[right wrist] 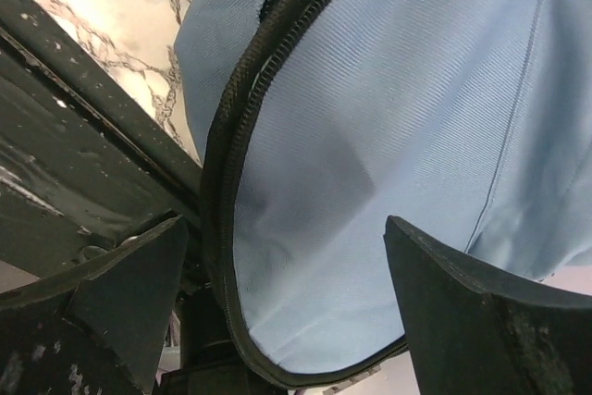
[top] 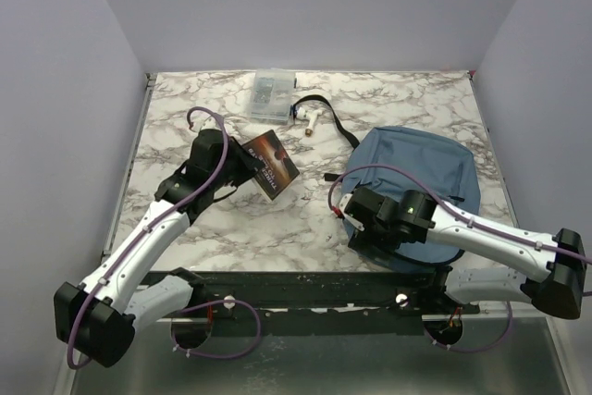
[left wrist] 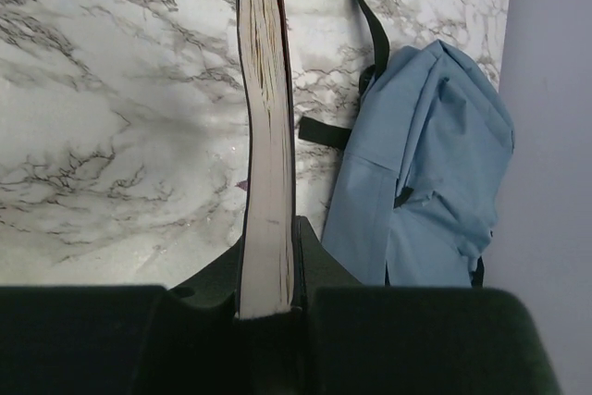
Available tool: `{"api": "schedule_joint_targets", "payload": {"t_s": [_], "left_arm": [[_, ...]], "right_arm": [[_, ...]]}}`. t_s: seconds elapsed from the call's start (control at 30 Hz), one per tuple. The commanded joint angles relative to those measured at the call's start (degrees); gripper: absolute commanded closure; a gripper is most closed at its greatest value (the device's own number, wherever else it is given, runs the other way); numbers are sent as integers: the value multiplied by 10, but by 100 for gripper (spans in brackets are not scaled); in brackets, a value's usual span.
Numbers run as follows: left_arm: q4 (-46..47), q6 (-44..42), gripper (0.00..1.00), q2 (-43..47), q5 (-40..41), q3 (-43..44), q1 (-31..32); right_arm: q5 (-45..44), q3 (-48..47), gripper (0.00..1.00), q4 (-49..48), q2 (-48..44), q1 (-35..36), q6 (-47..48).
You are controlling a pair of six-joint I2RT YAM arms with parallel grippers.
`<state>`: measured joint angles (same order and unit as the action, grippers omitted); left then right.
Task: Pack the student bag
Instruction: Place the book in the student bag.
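The student bag (top: pixel 418 166) is a dusty-blue backpack lying flat on the right of the marble table, and it also shows in the left wrist view (left wrist: pixel 435 164). My left gripper (top: pixel 248 160) is shut on a thin dark-covered book (top: pixel 274 164), held above the table left of the bag. In the left wrist view the book (left wrist: pixel 266 136) stands on edge between the jaws of the left gripper (left wrist: pixel 268 295). My right gripper (top: pixel 355 214) hangs open over the bag's near left edge. The right wrist view shows that gripper (right wrist: pixel 282 228) with blue fabric (right wrist: pixel 398 117) and black zip (right wrist: pixel 227 136) between its fingers, untouched.
A small clear plastic box (top: pixel 272 96) sits at the back of the table. A black strap (top: pixel 326 114) with a small white and brass piece (top: pixel 309 121) lies beside it, reaching toward the bag. A black rail (top: pixel 305 289) runs along the near edge.
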<state>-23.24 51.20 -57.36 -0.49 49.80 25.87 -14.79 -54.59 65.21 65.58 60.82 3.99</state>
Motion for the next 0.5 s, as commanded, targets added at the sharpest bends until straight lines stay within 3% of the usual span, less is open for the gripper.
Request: {"api": "schedule_joint_targets", "payload": {"t_s": [0.0,0.13,0.2,0.3,0.33,0.37,0.47], "left_arm": [[47,37,100,-9,-58,15,-4],[61,49,100,-25,-97,19,-4],[71,54,100,-34,-119,19,-4],[91,67,100,-45,-144,18,-4],[97,70,100,-50,-156,18,-4],[101,72,100,-54,-166,19,-4],[114,72,100,-58,-198,23,-4]], "right_arm": [[-2,27,9,-34,22,4,27],[-176,15,16,-46,21,4,-2],[-245,4,47,-54,10,3,-8],[-281,-15,77,-71,-8,3,-19],[-291,-24,91,-79,-14,3,-26],[-301,-31,98,-81,-19,3,-31],[-341,-53,99,-109,-33,3,-38]]}}
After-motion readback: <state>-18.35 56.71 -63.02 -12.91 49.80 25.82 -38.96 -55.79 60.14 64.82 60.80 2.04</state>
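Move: The right hand hangs wide open just over the student bag's zipped rim, which lies about 2 cm ahead, 2 cm to the right and 2 cm below. From there the bag body's middle is some 11 cm ahead and 10 cm right, and the held book's middle 18 cm ahead and 24 cm left. The left hand, already gripping that book, has the rim about 29 cm to its right, 11 cm back and 11 cm lower, with the black strap tab 17 cm right and 3 cm ahead. Dip the right gripper barely over a centimetre onto the student bag's zipped rim, shut the fingers on it, then draw the rim forward about 6 cm and up, letting the fingertips swing forward some 25 degrees. Meanwhile keep the book pinched in the left gripper and carry it 4 cm right towards the bag, turning the wrist slightly clockwise and tipping it a little down. ##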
